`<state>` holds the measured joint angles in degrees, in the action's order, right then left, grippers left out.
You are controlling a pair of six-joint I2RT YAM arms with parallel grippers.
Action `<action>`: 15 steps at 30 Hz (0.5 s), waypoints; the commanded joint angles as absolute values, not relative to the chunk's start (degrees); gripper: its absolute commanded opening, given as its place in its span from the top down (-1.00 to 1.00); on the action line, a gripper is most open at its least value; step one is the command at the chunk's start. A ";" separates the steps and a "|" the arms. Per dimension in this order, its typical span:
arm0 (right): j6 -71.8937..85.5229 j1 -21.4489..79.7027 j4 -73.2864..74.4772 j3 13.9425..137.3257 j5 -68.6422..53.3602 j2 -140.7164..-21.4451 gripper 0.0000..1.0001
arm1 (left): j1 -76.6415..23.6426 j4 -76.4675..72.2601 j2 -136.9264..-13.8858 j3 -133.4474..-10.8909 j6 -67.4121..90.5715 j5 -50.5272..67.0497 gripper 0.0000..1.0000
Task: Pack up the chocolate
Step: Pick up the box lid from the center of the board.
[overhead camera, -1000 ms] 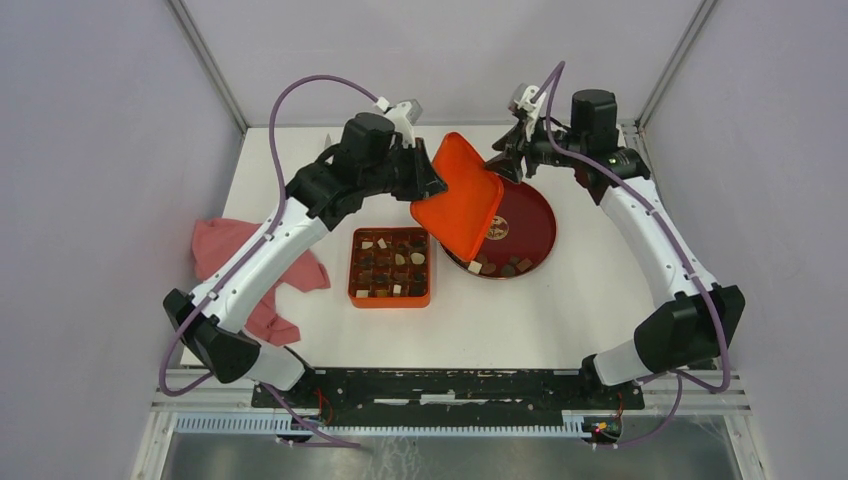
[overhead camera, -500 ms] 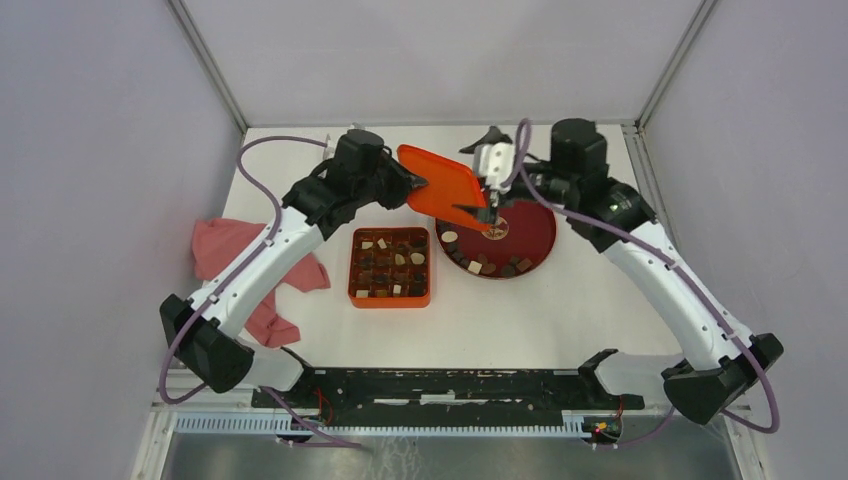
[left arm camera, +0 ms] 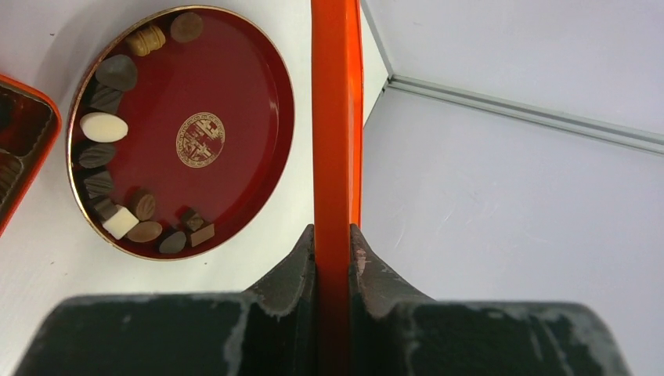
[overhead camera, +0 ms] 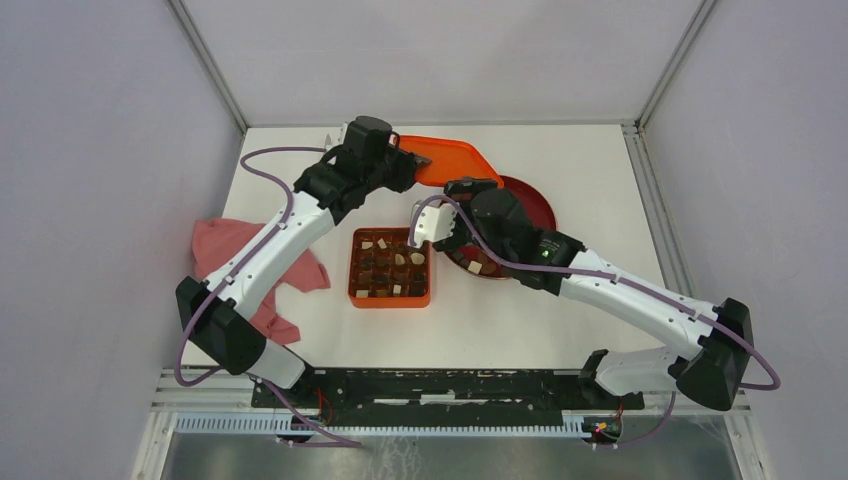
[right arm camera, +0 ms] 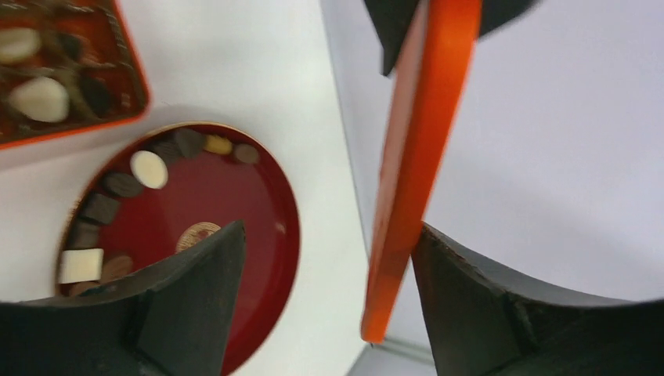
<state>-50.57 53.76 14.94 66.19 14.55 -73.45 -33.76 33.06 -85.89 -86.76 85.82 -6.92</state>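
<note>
Several chocolate pieces (overhead camera: 480, 266) lie along the near rim of the round dark-red plate (overhead camera: 540, 208); they also show in the left wrist view (left arm camera: 102, 127) and the right wrist view (right arm camera: 149, 168). More pieces fill the orange compartmented box (overhead camera: 390, 297). My left gripper (overhead camera: 415, 160) is shut on the edge of the orange lid (overhead camera: 450, 160), held up behind the plate; in its own view the gripper (left arm camera: 333, 231) clamps the lid (left arm camera: 335, 117). My right gripper (overhead camera: 452, 210) hovers over the plate's left edge. In its own view it (right arm camera: 329, 235) is open and empty, the lid's edge (right arm camera: 419, 157) close to its right finger.
A pink cloth (overhead camera: 250, 265) lies at the left of the table. Enclosure walls stand close behind and beside the table. The two arms come near each other above the plate and the box.
My left gripper has carried the lid back from over the plate. My right arm has swung from behind the plate forward and left, over the plate's left edge.
</note>
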 commanded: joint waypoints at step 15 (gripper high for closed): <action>-53.27 53.18 5.42 65.51 20.98 -71.40 1.00 | -33.66 27.18 -81.96 -86.58 92.01 -3.90 -0.15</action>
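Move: The box lid hangs tilted in the left gripper, its middle about 5 cm to that hand's right, level fore and aft, and some 2 cm lower. From the open right gripper the lid's middle is about 7 cm ahead, 1 cm left and 2 cm up. The plate's middle lies about 8 cm ahead and 11 cm right of the right hand, the chocolate box some 3 cm back and 14 cm left, both roughly 26 cm below. Ease the right gripper about 4 cm forward, up and to its right, onto the lid's near edge already between its fingers, tipping the fingers up and turning clockwise some 10 degrees, and close them to pinch that edge. Hold the left gripper nearly still, rising about 1 cm, then open its fingers at the end to free the lid. ##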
